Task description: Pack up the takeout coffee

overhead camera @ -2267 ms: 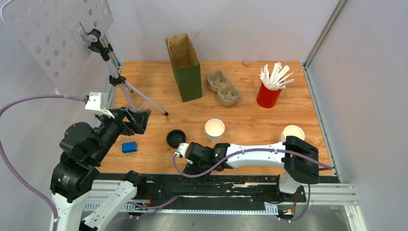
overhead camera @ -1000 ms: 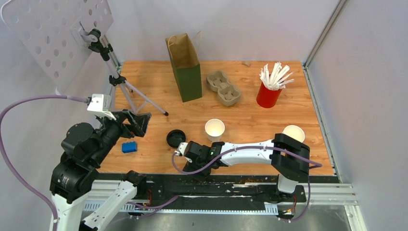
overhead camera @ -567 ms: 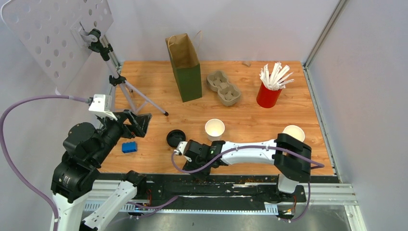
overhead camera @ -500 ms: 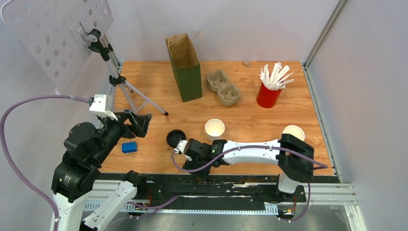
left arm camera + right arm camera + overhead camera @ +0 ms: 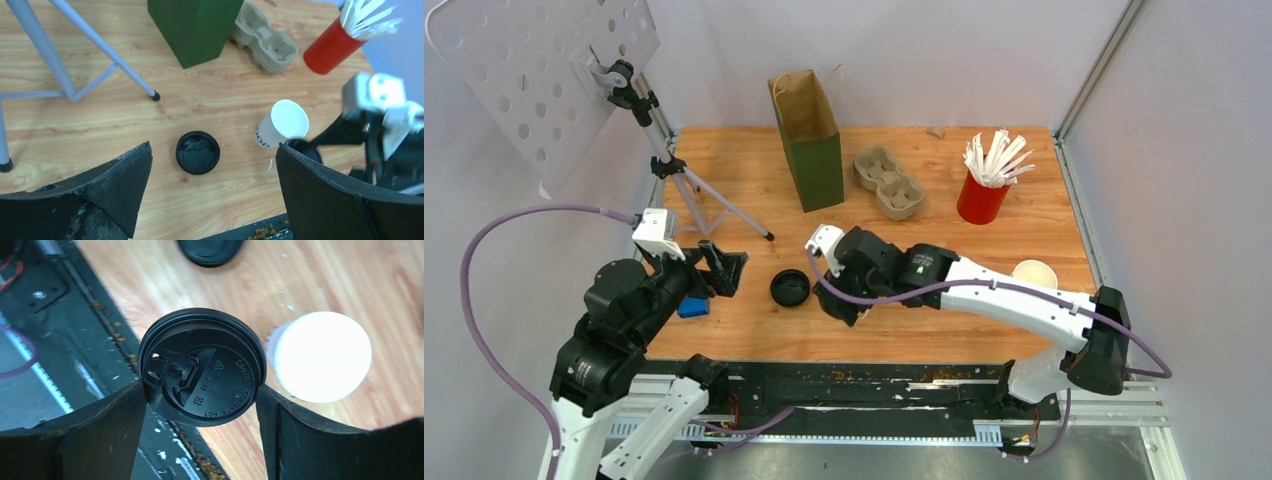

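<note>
My right gripper (image 5: 201, 387) is shut on a round black lid (image 5: 202, 367), held flat by its rim above the table's near edge. Just beyond it stands an open white paper cup (image 5: 320, 356) with dark print (image 5: 280, 125). In the top view my right gripper (image 5: 842, 300) and arm hide that cup. A second open white cup (image 5: 1032, 273) stands near the right edge. Another black lid (image 5: 790, 288) lies flat on the wood (image 5: 197, 152). My left gripper (image 5: 213, 150) hangs open above that lid, holding nothing (image 5: 719, 272).
A green and brown paper bag (image 5: 809, 140) stands open at the back, with the grey pulp carrier (image 5: 889, 183) and a red cup of white stirrers (image 5: 984, 190) to its right. A tripod (image 5: 684, 180) stands at the left, and a blue block (image 5: 692, 306) lies near my left gripper.
My right gripper closed on the lid at the near edge, then rose and swung back over the nearer cup. The left arm came down a little.
</note>
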{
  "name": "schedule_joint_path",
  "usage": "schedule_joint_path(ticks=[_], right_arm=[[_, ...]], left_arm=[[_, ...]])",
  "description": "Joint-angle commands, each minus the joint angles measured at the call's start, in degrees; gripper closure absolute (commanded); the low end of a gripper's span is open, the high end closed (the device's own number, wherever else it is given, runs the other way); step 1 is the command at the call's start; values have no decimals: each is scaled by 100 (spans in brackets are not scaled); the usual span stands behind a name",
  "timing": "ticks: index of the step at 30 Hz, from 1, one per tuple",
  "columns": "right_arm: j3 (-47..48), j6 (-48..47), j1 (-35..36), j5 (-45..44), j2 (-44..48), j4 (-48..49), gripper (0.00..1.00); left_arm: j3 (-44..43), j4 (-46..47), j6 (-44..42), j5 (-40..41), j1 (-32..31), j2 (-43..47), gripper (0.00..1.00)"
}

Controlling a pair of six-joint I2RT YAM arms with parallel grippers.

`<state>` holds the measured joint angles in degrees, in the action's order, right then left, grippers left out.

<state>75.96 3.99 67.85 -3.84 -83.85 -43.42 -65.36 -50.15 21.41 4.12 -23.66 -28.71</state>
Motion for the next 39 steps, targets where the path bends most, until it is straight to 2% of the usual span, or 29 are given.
schedule_joint_path(ticks=[1,8,14,26,39], right_arm=[[205,-297,-582,-260,120,-470,29],[492,-745,-1413,-337,-173,-825,27],[747,-920,-1745,-181,-452,-859,27],[996,-999,-1871,-50,-987,-708,26],[956,-997,-1877,-28,-1238,-695,23]], left_arm=[[476,290,61,-139,-16,217,0],[1372,881,72,-1424,-16,342,0],[1885,1270,16,-2157,-16,81,1],[2440,1555,-331,-2136,-18,290,0],[2471,1558,-349,-2102,-16,375,0]])
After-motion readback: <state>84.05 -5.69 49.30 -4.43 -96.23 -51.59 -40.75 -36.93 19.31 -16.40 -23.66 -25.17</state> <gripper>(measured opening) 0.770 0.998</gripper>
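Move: The right hand, the lid already pinched in its fingers, has the open paper cup about 12 cm ahead and 6 cm to its right, its middle some 11 cm lower. A spare black lid lies about 17 cm left of the cup and level with it; the green bag stands some 23 cm beyond the cup and 12 cm left. From the raised left hand, the cup is about 15 cm ahead, 22 cm right and 26 cm below; the spare lid is 14 cm ahead, 5 cm right and 31 cm below. The right hand brings its lid down onto the cup's rim, keeping its pinch: it swings some 11 cm forward and about 7 cm right, then sinks roughly 4 cm, slowing, as the fingers tip more steeply down and turn slightly clockwise. The open left hand drops about 11 cm and shifts 6 cm right towards the cup and the spare lid, turning some 20 degrees clockwise. ##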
